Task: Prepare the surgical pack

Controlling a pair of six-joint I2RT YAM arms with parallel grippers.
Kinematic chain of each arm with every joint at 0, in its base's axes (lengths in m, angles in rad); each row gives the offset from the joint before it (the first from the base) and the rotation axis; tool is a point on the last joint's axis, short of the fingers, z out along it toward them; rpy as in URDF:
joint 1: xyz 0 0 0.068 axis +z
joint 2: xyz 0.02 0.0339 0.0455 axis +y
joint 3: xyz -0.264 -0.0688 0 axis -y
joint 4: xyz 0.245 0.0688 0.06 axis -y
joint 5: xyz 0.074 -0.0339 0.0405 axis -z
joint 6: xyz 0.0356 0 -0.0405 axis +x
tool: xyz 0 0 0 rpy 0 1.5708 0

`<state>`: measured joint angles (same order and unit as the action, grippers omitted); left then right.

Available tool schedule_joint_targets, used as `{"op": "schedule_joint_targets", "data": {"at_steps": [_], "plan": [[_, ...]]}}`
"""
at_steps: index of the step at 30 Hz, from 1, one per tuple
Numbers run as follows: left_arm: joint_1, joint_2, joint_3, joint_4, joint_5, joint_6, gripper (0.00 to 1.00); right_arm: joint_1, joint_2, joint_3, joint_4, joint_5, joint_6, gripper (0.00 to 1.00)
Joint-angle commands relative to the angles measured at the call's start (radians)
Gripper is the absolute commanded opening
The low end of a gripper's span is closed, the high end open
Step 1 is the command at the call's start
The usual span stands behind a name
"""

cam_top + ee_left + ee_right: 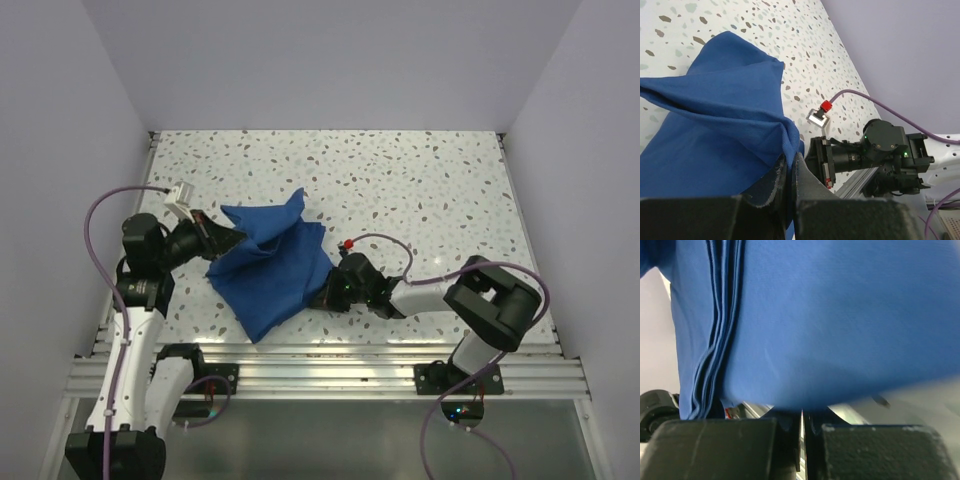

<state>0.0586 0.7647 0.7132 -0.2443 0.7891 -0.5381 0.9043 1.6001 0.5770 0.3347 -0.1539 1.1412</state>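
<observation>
The royal-blue drape [275, 265] of the surgical pack lies bunched and folded on the speckled table, left of centre, with a peak pointing to the back. My left gripper [215, 240] is shut on its left edge. In the left wrist view a fold of drape [715, 125] is pinched between that gripper's [790, 162] jaws. My right gripper [328, 293] is shut at the drape's right corner. In the right wrist view the drape [830, 315] bulges just above this gripper's [802, 412] tips, and no cloth shows between them. Tray, instruments, gauze and packet are hidden.
Aluminium rails [330, 365] run along the near table edge, just in front of the drape. The right arm's wrist [880, 147] sits close to the drape's right side. White walls enclose the table [420, 190] on three sides.
</observation>
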Motion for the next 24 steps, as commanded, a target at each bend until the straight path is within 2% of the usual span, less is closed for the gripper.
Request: {"op": "schedule_joint_targets", "data": {"at_steps": [1, 7, 14, 24], "plan": [[0.004, -0.054, -0.035, 0.068, 0.076, -0.003, 0.00, 0.019, 0.075, 0.046, 0.188, -0.021, 0.066, 0.00], [0.003, -0.191, -0.167, 0.158, 0.154, -0.140, 0.00, 0.027, 0.132, 0.060, 0.222, 0.023, 0.112, 0.00], [0.001, -0.358, -0.247, 0.122, 0.150, -0.218, 0.00, 0.027, 0.207, 0.115, 0.231, 0.028, 0.120, 0.00], [-0.016, -0.397, -0.376, 0.164, 0.165, -0.267, 0.00, 0.027, 0.297, 0.181, 0.251, 0.005, 0.134, 0.00]]}}
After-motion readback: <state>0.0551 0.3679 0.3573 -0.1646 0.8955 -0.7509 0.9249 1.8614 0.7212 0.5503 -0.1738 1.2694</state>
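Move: The left hand keeps a gathered fold of the blue wrap in its fingers; the middle of the surgical pack lies about 8 cm to its right, level with it fore and aft, and some 20 cm below. The wrap's far tip is roughly 18 cm ahead of that hand, 14 cm right and 17 cm down. From the right hand, shut low at the pack's right side, the pack's middle is about 7 cm ahead and 9 cm left at about its height; the wrap's near corner lies about 10 cm back, 14 cm left and 2 cm down. Back and downward the left hand draws the fold it still grips, about 7 cm back and 5 cm down towards the near half of the pack, its left side dipping some 10 degrees. Meanwhile the right hand, fingers still shut and staying low, pushes the wrap's right side inward, going left some 6 cm and a little forward. ##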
